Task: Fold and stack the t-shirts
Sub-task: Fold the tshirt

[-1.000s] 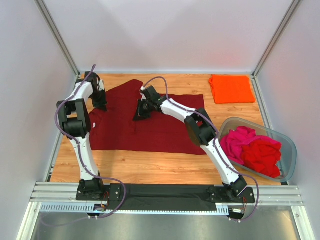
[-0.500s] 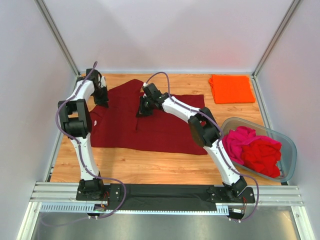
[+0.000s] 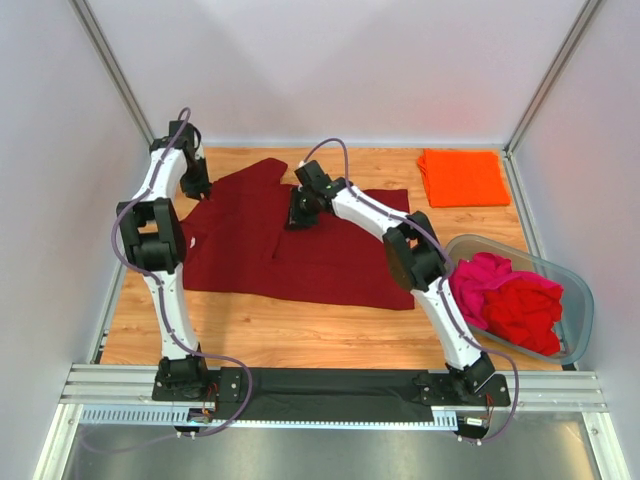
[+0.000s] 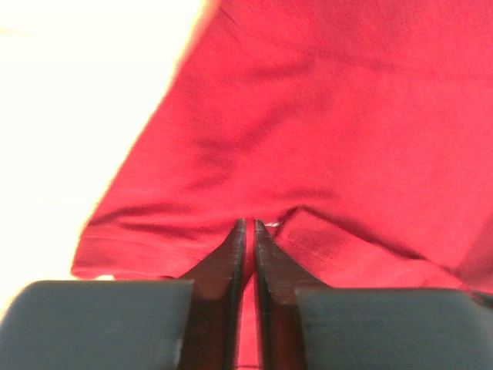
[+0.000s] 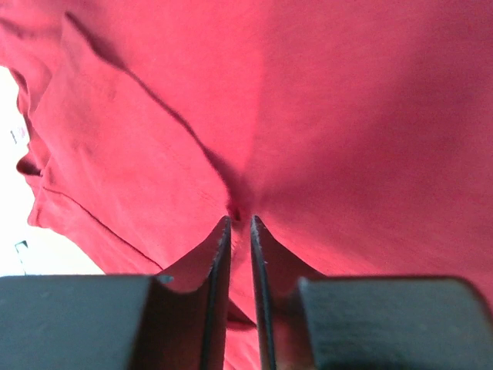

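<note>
A dark maroon t-shirt (image 3: 300, 262) lies spread across the wooden table, its far left part bunched into a raised flap. My left gripper (image 3: 194, 186) (image 4: 248, 224) sits at the shirt's far left edge by a hem. Its jaws stand a narrow slit apart, with the cloth puckered at the tips. My right gripper (image 3: 301, 216) (image 5: 239, 220) rests on the shirt's far middle, jaws also slightly parted over a pinched fold. A folded orange t-shirt (image 3: 462, 177) lies at the far right. Crumpled magenta-pink (image 3: 474, 280) and red (image 3: 526, 310) t-shirts fill the tub.
The grey translucent tub (image 3: 578, 296) stands at the right edge of the table. White walls and metal posts close in the left, far and right sides. Bare wood (image 3: 300, 335) shows between the maroon shirt and the arm bases.
Both grippers have moved toward the far wall, drawing the shirt's near left edge slightly with them. Their jaws have parted from fully shut to a narrow gap.
</note>
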You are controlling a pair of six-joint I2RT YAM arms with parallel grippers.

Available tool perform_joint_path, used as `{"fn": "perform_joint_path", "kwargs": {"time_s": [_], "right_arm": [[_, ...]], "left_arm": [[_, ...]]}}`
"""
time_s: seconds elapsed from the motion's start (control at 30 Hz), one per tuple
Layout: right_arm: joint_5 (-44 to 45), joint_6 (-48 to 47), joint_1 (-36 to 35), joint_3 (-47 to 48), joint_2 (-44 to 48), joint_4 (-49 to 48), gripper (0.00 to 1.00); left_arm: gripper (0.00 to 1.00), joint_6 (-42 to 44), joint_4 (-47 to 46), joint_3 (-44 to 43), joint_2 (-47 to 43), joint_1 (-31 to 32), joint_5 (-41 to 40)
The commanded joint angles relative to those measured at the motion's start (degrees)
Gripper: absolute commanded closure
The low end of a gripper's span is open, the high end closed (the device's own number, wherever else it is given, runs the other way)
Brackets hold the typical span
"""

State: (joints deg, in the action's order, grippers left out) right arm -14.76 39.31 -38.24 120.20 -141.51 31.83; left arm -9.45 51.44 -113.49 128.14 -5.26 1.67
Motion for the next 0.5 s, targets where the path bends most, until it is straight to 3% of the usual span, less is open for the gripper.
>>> {"fn": "perform_joint_path", "kwargs": {"time_s": [0.0, 0.13, 0.2, 0.47], "right_arm": [[4.7, -2.7, 2.6, 0.2, 7.5, 12.2, 0.78], [8.8, -5.6, 3.5, -13.8, 19.1, 20.3, 0.78], [10.5, -6.4, 4.3, -22.4, 24.8, 21.3, 0.79], [14.7, -9.3, 7.6, -37.1, 34.3, 26.1, 0.81]], "left_arm": [[0.67, -4.3, 7.4, -4.5, -2.8, 0.2, -8.3], [0.65, -12.0, 16.5, -3.9, -5.3, 0.7, -10.9], [0.66, -14.8, 16.6, 2.4, -7.3, 1.4, -8.3], [0.7, -21.5, 18.4, 17.2, -12.5, 1.9, -9.6]]}}
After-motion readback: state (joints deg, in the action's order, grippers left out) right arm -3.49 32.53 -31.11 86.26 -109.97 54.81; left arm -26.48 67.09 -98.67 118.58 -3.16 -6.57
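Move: The near edge of the t-shirt is next. Its left end lies about 25 cm back and 3 cm left of the left gripper, some 6 cm lower; the neck label is 12 cm back and 2 cm left, the far sleeve 9 cm ahead and 19 cm right. From the right gripper, the t-shirt's near right corner lies roughly 23 cm back and 31 cm right, 3 cm below; the laundry basket's middle is 22 cm back, 58 cm right. Draw both empty grippers back over the t-shirt towards its near edge, fingers kept slightly open. Sweep the right one some 20 cm right and 12 cm back, rising about 3 cm, and swing its leftward-leaning fingers some 25 degrees nearer vertical. Lift the left one briefly, then bring it back about 12 cm to beside the neck label, tipping its fingers down and turning it slightly counter-clockwise. ##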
